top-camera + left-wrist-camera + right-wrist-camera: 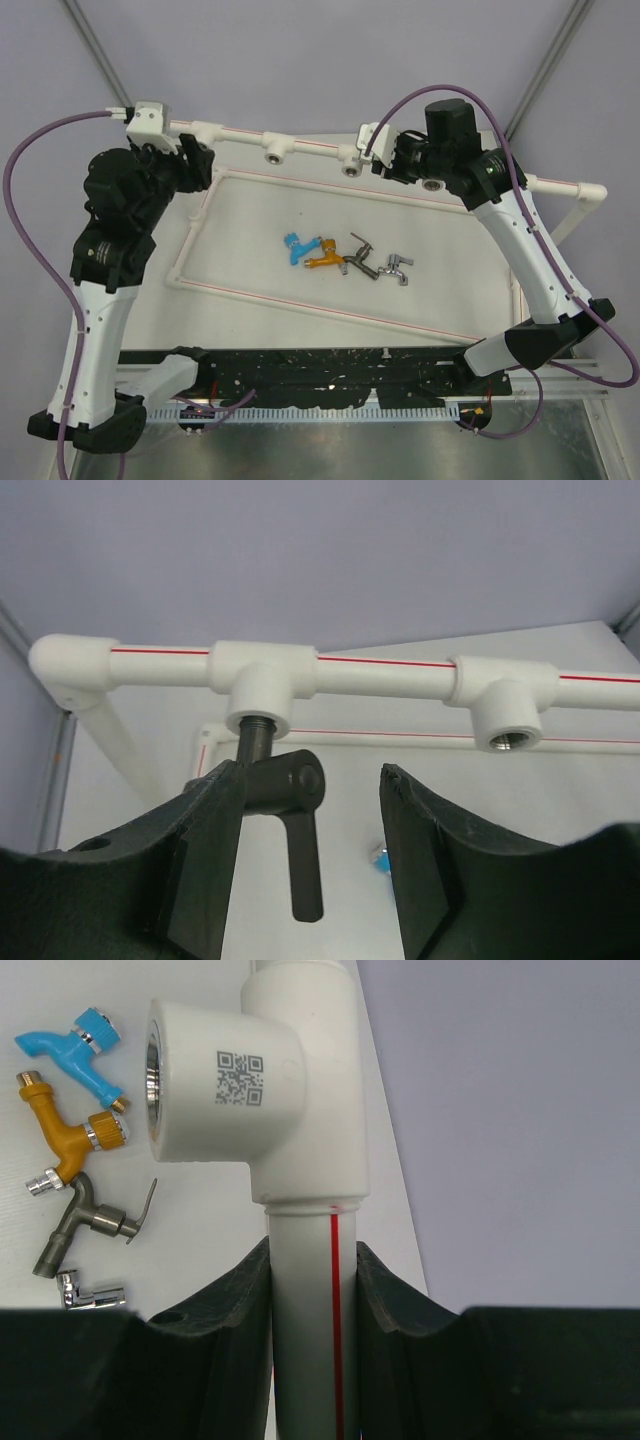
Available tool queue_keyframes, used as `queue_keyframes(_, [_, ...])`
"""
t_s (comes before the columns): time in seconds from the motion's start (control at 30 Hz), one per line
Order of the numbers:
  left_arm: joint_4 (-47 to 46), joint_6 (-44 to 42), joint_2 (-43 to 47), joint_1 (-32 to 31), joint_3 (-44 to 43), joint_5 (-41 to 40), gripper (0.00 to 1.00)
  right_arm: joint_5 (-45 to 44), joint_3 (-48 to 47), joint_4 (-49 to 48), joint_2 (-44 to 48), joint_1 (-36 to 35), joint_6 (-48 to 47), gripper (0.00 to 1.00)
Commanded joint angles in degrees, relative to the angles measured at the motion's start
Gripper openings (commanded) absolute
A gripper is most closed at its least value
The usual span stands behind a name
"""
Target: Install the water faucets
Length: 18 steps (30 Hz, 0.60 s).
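Observation:
The larger dark-grey faucet (285,785) hangs from the leftmost socket (258,712) of the white pipe frame (300,139), its long straight arm pointing down. My left gripper (308,775) is open short of it. The left finger (215,820) hides part of the faucet's body and the right finger (415,830) stands clear of it. My right gripper (312,1260) is shut on the white pipe (305,1290) just below a tee socket (215,1080). The blue (294,247), orange (325,258), dark metal (358,257) and chrome (395,270) faucets lie loose on the table.
Brass-lined sockets (272,153) (349,167) face forward along the raised pipe. A thin white tube outline (300,295) with a red stripe lies flat on the table round the loose faucets. Purple cables loop from both arms.

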<state>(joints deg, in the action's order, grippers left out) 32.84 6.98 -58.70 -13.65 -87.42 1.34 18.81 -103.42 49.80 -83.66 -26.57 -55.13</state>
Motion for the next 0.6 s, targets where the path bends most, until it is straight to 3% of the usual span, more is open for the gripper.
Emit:
queue_keyframes(0.0, [-0.94, -5.05, -1.68, -0.06, -1.35, -9.69, 0.59, 7.82, 1.55, 1.53, -3.62, -1.12, 3.54, 0.05])
queue_keyframes(0.13, [0.64, -5.75, -4.14, -0.06, -1.09, -5.84, 0.54, 7.65, 1.73, 1.53, -3.53, -1.12, 3.54, 0.05])
queue_keyframes(0.4, [4.33, -8.29, -5.72, -2.34, 3.13, 1.29, 0.23, 7.82, 1.38, 1.53, -4.23, -1.12, 3.63, 0.05])
queue_keyframes(0.57, [8.72, -10.59, -8.01, -6.21, 5.24, 0.94, 0.17, 7.82, 1.38, 1.44, -4.58, -1.12, 3.72, 0.05])
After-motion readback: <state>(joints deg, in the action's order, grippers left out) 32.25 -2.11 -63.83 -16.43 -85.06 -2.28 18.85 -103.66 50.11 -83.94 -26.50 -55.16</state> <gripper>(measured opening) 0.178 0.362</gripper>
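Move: The dark faucet already screwed into the leftmost tee has its body roughly 6 cm ahead of the left hand, straight in line with it and some 4 cm lower. That tee is about 9 cm ahead, neither left nor right, level in height; the next empty tee stands about 7 cm ahead and 14 cm to the right at the same height. From the right hand, on the pipe, the faucet body lies about 33 cm left, 1 cm farther out and 3 cm lower. Down about 4 cm and forward some 3 cm, the left hand advances on the faucet body under the leftmost tee, veering slightly left before easing back right, and rolls some 10 degrees so its left side rises. The open fingers close to a narrow gap, the left one seeming to bear on the faucet's body end and handle. The right hand keeps its hold on the pipe. ##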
